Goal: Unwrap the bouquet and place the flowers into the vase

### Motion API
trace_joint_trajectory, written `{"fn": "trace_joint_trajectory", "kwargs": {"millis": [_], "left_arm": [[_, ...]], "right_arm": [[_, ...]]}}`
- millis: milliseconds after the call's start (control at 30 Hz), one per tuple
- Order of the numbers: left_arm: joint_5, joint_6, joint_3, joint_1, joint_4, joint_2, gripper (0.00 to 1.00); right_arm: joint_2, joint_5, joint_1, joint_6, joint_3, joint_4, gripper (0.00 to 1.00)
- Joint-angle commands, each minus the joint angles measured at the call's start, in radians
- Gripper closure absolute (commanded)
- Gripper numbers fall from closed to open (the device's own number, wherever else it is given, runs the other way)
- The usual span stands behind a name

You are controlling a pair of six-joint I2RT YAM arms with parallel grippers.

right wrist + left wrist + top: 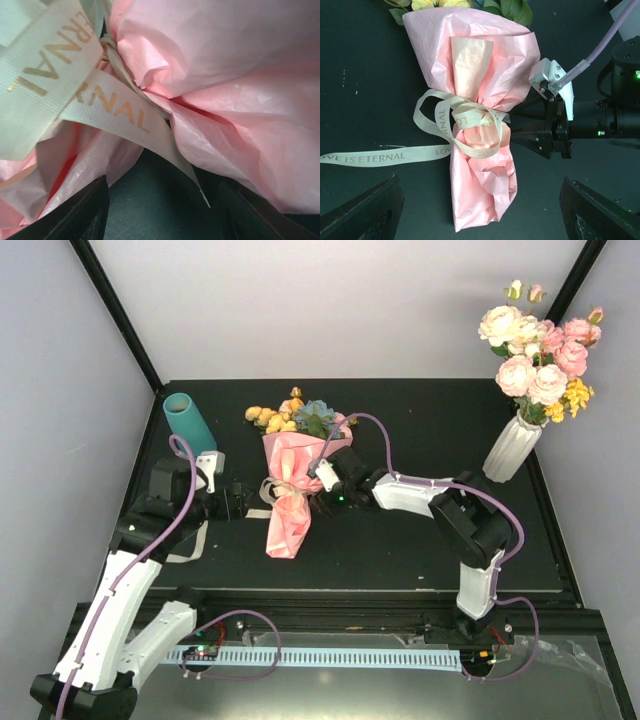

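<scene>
The bouquet [288, 490] lies in the middle of the black table, its yellow and blue flowers [295, 418] pointing to the far side. Crinkled pink paper [480, 65] wraps it, tied at the waist with a beige ribbon [470, 125] whose long tail runs left. My left gripper [243, 502] hangs open left of the waist, and in the left wrist view it [480, 185] straddles the paper's lower end without touching. My right gripper [318, 502] is against the waist from the right. Its jaws [162, 200] stand apart around a ribbon [110, 110] end and paper. The teal vase [188, 423] stands far left.
A white ribbed vase [512, 448] with big pink and cream roses stands at the back right. A black frame post rises behind the teal vase. The table's front edge [360, 592] runs just ahead of the arm bases.
</scene>
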State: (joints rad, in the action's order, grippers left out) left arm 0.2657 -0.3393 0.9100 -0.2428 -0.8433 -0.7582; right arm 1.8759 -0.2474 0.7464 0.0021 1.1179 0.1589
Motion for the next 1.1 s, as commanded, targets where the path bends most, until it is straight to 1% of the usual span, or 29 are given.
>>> {"fn": "trace_joint_trajectory", "kwargs": {"millis": [0, 100, 167, 200, 267, 433, 567, 633, 700, 867, 1067], "left_arm": [[0.005, -0.004, 0.012, -0.004, -0.024, -0.004, 0.13], [0.01, -0.006, 0.02, -0.004, -0.018, -0.02, 0.13], [0.012, -0.007, 0.027, -0.004, -0.016, -0.032, 0.13], [0.015, -0.007, 0.031, -0.004, -0.014, -0.038, 0.13], [0.019, -0.005, 0.037, -0.004, -0.011, -0.049, 0.13], [0.022, -0.001, 0.051, -0.004, -0.01, -0.07, 0.14], [0.024, -0.006, 0.047, -0.004, -0.007, -0.073, 0.14], [0.027, -0.009, 0.044, -0.004, -0.007, -0.072, 0.14], [0.029, -0.01, 0.041, -0.004, -0.008, -0.072, 0.15], [0.021, -0.006, 0.019, -0.005, -0.012, -0.067, 0.16], [0.014, -0.003, -0.017, -0.006, -0.015, -0.053, 0.16]], "right_arm": [[0.013, 0.001, 0.001, 0.031, 0.021, -0.05, 0.4], [0.021, 0.005, 0.0, 0.041, 0.013, -0.062, 0.45], [0.025, -0.004, 0.001, 0.048, 0.006, -0.078, 0.53], [0.029, -0.005, 0.001, 0.052, 0.004, -0.084, 0.58], [0.037, -0.007, 0.001, 0.06, 0.003, -0.09, 0.62], [0.043, -0.014, 0.0, 0.062, -0.001, -0.096, 0.79], [0.029, -0.016, 0.001, 0.058, -0.018, -0.105, 0.83], [0.02, -0.013, 0.002, 0.059, -0.035, -0.115, 0.92], [0.013, -0.016, 0.001, 0.061, -0.04, -0.111, 0.98], [-0.026, -0.032, 0.001, 0.066, -0.054, -0.084, 0.98], [-0.138, -0.035, 0.001, 0.091, -0.07, -0.045, 0.98]]}}
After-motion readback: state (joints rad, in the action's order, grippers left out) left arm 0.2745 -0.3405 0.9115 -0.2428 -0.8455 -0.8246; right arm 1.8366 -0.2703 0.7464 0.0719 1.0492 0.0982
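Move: The ribbon's short end hangs between the right hand's open fingers, within about 1 cm ahead and 1 cm left of the hand, level with it. The knot sits some 6 cm left and 2 cm ahead, a little higher; the stem end of the wrap is about 9 cm back and 7 cm left, the flowers roughly 18 cm ahead and 2 cm left. From the left hand, that ribbon end lies about 17 cm right, 8 cm ahead and 18 cm below. The ribbon's short end is pinched as the right fingers go from about two-thirds open to shut, the hand first creeping about 1 cm forward-left, then dipping a little lower. Keeping that pinch, it then begins to draw back and up, slightly rightward, about 2 cm away from the knot. The left hand, empty and open, sinks about 1.5 cm over the bouquet's left side. ##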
